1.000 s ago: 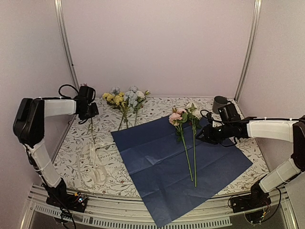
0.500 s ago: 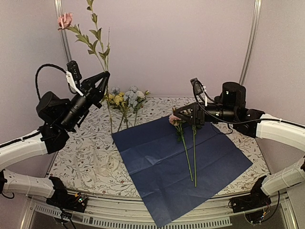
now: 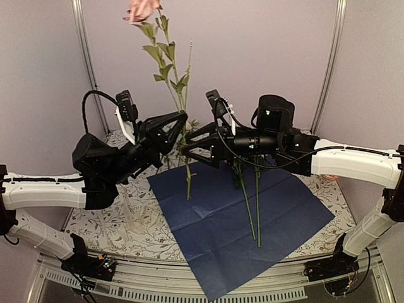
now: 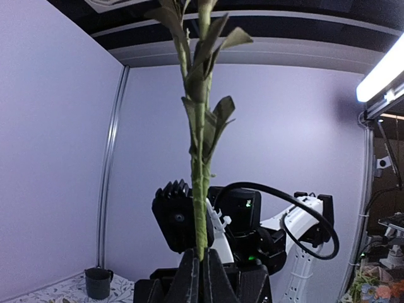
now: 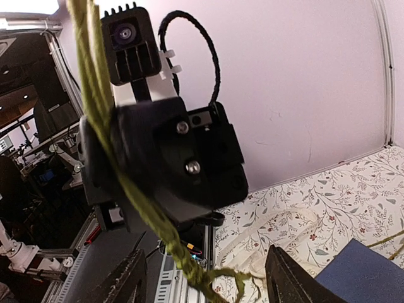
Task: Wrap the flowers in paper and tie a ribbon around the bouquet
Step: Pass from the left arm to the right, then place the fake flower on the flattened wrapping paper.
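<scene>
My left gripper (image 3: 182,123) is shut on a tall flower stem (image 4: 201,158) and holds it upright above the table, its pink bloom (image 3: 142,9) at the top. Facing it, my right gripper (image 3: 187,149) stands open, and the lower stem (image 5: 126,196) passes between its spread fingers (image 5: 290,278) without being pinched. The paper (image 3: 252,240) lies flat, navy face up, with two flowers (image 3: 249,202) on it. The cream ribbon (image 5: 297,233) lies on the tablecloth to the paper's left. No bouquet is in view.
A floral tablecloth (image 3: 120,221) covers the table. More flowers (image 4: 372,290) lie at the back, mostly hidden behind the arms in the top view. A dark cup (image 4: 98,282) stands at the back. Metal frame posts (image 3: 85,57) rise at both rear corners.
Both arms swung up and toward the middle. The left one carried the tall flower rightward over the paper's near-left part. The right gripper opened wider and came around the stem.
</scene>
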Robot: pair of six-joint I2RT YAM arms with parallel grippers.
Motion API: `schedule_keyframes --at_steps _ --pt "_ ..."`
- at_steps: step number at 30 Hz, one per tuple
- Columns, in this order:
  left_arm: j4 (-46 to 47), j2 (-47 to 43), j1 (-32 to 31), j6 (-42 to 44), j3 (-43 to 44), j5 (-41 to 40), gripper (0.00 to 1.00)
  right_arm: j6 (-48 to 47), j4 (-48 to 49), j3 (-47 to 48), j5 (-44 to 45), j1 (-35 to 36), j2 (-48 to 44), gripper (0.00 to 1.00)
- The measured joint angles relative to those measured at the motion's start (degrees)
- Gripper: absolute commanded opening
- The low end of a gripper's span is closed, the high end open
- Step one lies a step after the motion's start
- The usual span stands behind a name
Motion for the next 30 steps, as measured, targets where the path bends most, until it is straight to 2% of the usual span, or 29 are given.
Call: schedule_keyframes --at_steps 1,2,5,6,8,9,10,11,12,13,16,19,22,25,30 --pt "0.2 1.2 -0.6 -0.6 0.2 0.6 0.0 -0.3 0.1 0.1 -0.1 0.3 0.3 0.56" --pt "0.2 2.1 -0.9 -1.1 0.3 1.2 0.0 -0.5 0.1 0.1 -0.1 0.6 0.4 0.44" --pt "0.7 3.2 -1.1 -2.3 0.5 2.1 0.0 -1.1 0.5 0.1 0.4 0.8 0.4 0.05" --pt "1.1 3.2 -1.2 -2.7 0.5 2.3 0.0 -1.2 0.7 0.1 0.7 0.8 0.4 0.0" --pt "1.4 3.2 -1.1 -3.2 0.6 1.7 0.0 -1.3 1.1 0.1 0.3 0.9 0.3 0.0" --pt "1.5 3.2 -1.0 -3.5 0.6 1.5 0.07 -1.1 1.2 0.1 0.6 1.1 0.3 0.0" --pt "1.6 3.2 -1.1 -3.8 0.6 1.2 0.38 -0.9 1.3 0.0 0.7 1.2 0.1 0.0" --pt "1.4 3.1 -1.2 -4.3 0.6 0.7 0.6 -0.6 1.2 -0.1 0.9 1.2 -0.1 0.0" --pt "0.6 3.0 -1.2 -4.4 0.6 -0.4 0.7 0.0 1.0 -0.4 1.2 1.0 -0.3 0.0" --pt "-0.6 2.8 -1.2 -4.5 0.7 -1.7 0.75 0.7 0.7 -0.8 1.6 0.7 -0.5 0.0" --pt "-11.5 2.2 -0.7 -4.6 3.3 -8.9 0.81 4.5 -1.3 -3.9 3.1 -1.8 -2.3 0.0" --pt "-26.6 2.4 0.9 -4.6 8.3 -17.8 0.81 10.8 -6.4 -8.3 5.4 -6.4 -4.1 0.0" --pt "-40.5 3.6 6.0 -7.0 11.9 -23.2 0.81 15.5 -13.1 -12.4 7.2 -11.2 -3.9 0.0" --pt "-50.8 5.2 13.0 -10.0 11.1 -25.3 0.81 17.9 -19.0 -15.5 8.1 -14.1 -1.5 0.0" --pt "-59.5 7.0 18.0 -11.9 7.2 -24.1 0.81 18.1 -26.8 -16.1 9.3 -14.7 6.5 0.02"
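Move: The held pink flower's upright stem runs between the right hand's open fingers, roughly 1 cm to the left of its hand point. From the left hand, which still grips that stem, the right fingers are about 7 cm below and 2 cm right. From the right hand, the blue paper's middle is some 5 cm ahead, 12 cm right and 35 cm down; the laid rose is about 10 ahead and 15 right, the white flower 10 ahead and 19 right, both as low. Right pinches the stem, left opens and leaves down-forward; right lowers the flower some 27 cm, rightward, towards paper. ##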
